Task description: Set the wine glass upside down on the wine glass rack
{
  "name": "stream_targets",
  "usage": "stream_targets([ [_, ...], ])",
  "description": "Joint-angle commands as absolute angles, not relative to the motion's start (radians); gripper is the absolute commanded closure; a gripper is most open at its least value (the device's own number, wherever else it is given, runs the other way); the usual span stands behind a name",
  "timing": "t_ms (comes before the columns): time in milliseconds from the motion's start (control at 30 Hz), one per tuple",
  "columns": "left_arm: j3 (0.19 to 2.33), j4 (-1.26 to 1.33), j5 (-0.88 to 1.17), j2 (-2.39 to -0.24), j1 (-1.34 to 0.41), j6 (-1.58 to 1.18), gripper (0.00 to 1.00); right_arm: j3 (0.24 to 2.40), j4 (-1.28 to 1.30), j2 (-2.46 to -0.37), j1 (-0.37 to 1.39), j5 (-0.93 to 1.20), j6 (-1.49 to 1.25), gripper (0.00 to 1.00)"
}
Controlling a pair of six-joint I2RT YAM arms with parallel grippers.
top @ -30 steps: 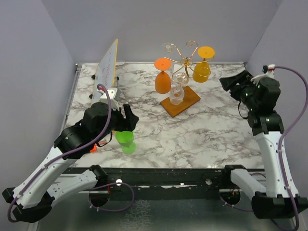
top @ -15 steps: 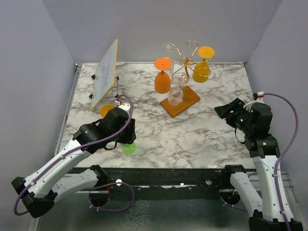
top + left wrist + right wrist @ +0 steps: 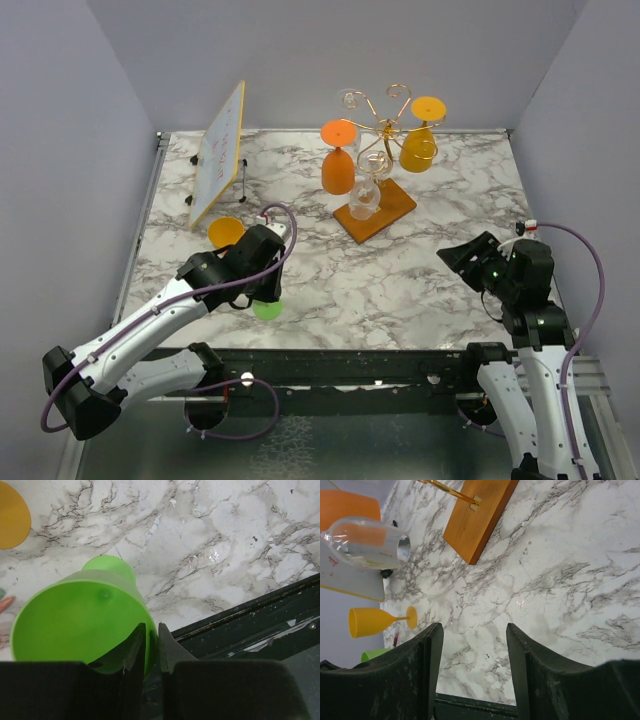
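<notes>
A green wine glass [image 3: 75,620] stands near the table's front edge; only its foot [image 3: 267,309] shows from above. My left gripper [image 3: 151,626] is shut on its rim, one finger inside the bowl and one outside. The wine glass rack [image 3: 378,130], gold wire on a wooden base [image 3: 375,209], stands at the back centre. An orange glass [image 3: 338,160], an amber glass [image 3: 420,140] and a clear glass [image 3: 366,195] hang upside down from it. My right gripper [image 3: 474,627] is open over bare marble at the near right, holding nothing.
A yellow-orange glass [image 3: 226,232] stands upright just behind my left gripper, also seen as the yellow glass [image 3: 372,621] in the right wrist view. A tilted whiteboard [image 3: 220,150] stands at the back left. The black front rail [image 3: 250,630] runs close beside the green glass.
My left arm came down over the green glass and its jaws closed on the rim. My right arm drew back from the far right toward the near edge.
</notes>
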State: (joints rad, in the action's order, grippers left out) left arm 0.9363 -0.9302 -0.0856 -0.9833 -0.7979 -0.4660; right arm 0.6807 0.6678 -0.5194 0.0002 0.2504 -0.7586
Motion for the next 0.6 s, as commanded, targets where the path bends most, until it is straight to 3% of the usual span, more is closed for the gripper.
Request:
stream_targets([
  [0,0.937,-0.906,-0.041,-0.97,-0.796,-0.454,0.9,0.666,0.697,-0.473,0.0,0.3,-0.791,0.43],
  [67,0.95,-0.896,-0.012,-0.967,-0.796,-0.451,0.99,0.668,0.697,-0.467,0.0,0.311,-0.792,0.43],
  [267,0.997,-0.819,0.133,-0.954,-0.798,-0.469,1.0,0.623,0.647,-0.447,0.0,0.376,-0.851,0.43],
  [400,0.947,-0.601,0.33,-0.924,-0.811,-0.568,1.0,0.533,0.561,-0.371,0.0,0.414,-0.93,0.44],
  [567,0.889,-0.328,0.357,-0.923,-0.845,-0.702,1.0,0.363,0.341,-0.215,0.0,0.498,-1.112,0.41],
])
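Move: The green wine glass stands upright right under my left hand, whose part-closed fingers already straddle its rim. The glass's middle is about 3 cm left, 2 cm ahead and 5 cm below. The yellow glass is some 13 cm ahead and 10 cm left of that hand, the marker pens roughly 19 cm left and 3 cm ahead, and the rack's wooden base about 28 cm ahead and 22 cm right. From my right hand the green glass lies some 37 cm left, 4 cm back and 10 cm below. I close my left fingers the rest of the way, one inside the bowl and one outside, and pinch the green glass by its wall near the rim. Then, speeding up, I carry the glass about 8 cm to the right and 6 cm up, rolling the hand some 30 degrees so the fingertips swing right. My open right hand eases about 4 cm left, back and down, towards the glass. ##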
